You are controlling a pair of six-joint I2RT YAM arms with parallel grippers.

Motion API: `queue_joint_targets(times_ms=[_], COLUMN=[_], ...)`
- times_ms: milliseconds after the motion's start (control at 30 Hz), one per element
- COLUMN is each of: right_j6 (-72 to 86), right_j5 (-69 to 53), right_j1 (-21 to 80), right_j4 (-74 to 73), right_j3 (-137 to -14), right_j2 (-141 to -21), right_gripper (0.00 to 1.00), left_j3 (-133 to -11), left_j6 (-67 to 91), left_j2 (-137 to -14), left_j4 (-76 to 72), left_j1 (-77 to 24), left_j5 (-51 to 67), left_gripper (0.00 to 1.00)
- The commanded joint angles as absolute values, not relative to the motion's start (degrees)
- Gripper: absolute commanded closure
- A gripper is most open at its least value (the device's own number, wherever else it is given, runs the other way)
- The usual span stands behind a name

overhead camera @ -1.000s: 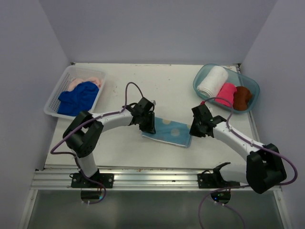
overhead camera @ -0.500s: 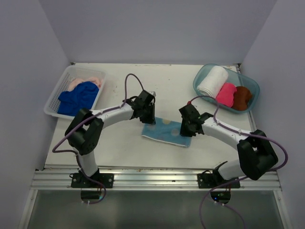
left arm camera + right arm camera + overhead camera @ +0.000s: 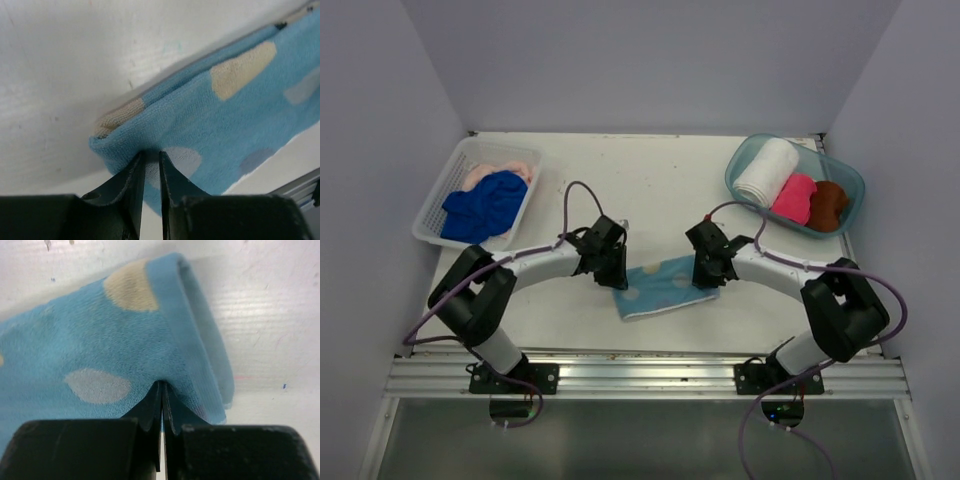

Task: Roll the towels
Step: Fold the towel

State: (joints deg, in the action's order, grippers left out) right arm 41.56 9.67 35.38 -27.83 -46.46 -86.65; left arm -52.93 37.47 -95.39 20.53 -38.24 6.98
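Observation:
The light blue towel point(image 3: 660, 286) with pale spots lies folded on the white table between my two arms. My left gripper point(image 3: 613, 272) is at its left end. In the left wrist view the left gripper point(image 3: 152, 156) is nearly shut on a fold of the towel point(image 3: 230, 110), with cloth bunched between the tips. My right gripper point(image 3: 706, 270) is at the right end. In the right wrist view the right gripper point(image 3: 161, 386) is shut tight, the towel point(image 3: 100, 340) puckering into its tips beside the curled edge.
A white lattice basket point(image 3: 432, 216) at the back left holds a royal blue towel point(image 3: 480, 206) and a peach towel point(image 3: 505, 168). A teal tub point(image 3: 740, 160) at the back right holds rolled white point(image 3: 767, 170), pink point(image 3: 794, 197) and brown point(image 3: 828, 204) towels.
Both grippers have moved to the left. The towel has turned with them: its left end is now nearer the front and the cloth looks about as long as before.

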Motion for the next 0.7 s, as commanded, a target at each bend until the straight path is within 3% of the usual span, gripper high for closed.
queue_joint_targets(times_ms=[0,167,267,433,667], right_j6=[34.7,30.0,29.4,32.6,39.2], right_j5=[16.4,15.8,14.7,15.2,14.7], right_j1=[33.1,32.3,32.9,32.9,32.9], right_j4=[-30.9,-34.4,-37.5,-36.1,-36.7], right_j3=[-51.9,-68.9,-74.7,-66.2,-52.5], right_j2=[-89.2,-99.7,-101.5,-91.7,-79.8], right_gripper=[1.00,1.00,1.00,1.00,1.00], left_j3=[-45.7,-48.4,-54.2,-56.6,-52.1], left_j6=[40.6,41.1,38.9,35.6,32.9], left_j2=[-88.4,-86.7,-84.8,-82.2,-87.5], left_j4=[22.9,25.6,30.8,29.5,26.2], left_j1=[-41.5,-48.2,-48.3,-44.0,-42.2], left_j5=[8.6,10.3,5.3,6.6,13.0], left_gripper=[0.78,0.76,0.75,0.73,0.77])
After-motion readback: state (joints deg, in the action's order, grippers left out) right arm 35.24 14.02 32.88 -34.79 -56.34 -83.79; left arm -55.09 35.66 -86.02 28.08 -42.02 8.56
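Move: The folded blue towel lies flat under both closed grippers, its middle roughly 11 cm to the left hand's right and 1 cm back. From the right hand, its middle is some 8 cm left and level fore-and-aft, about 1 cm below the fingertips. In the bin, the pink towel sits about 20 cm ahead of and 21 cm right of the right hand; the white roll is about 27 cm ahead and 16 cm right. Left fingertips drag the towel back about 8 cm, right push forward 10, then both lift, partly returning. ##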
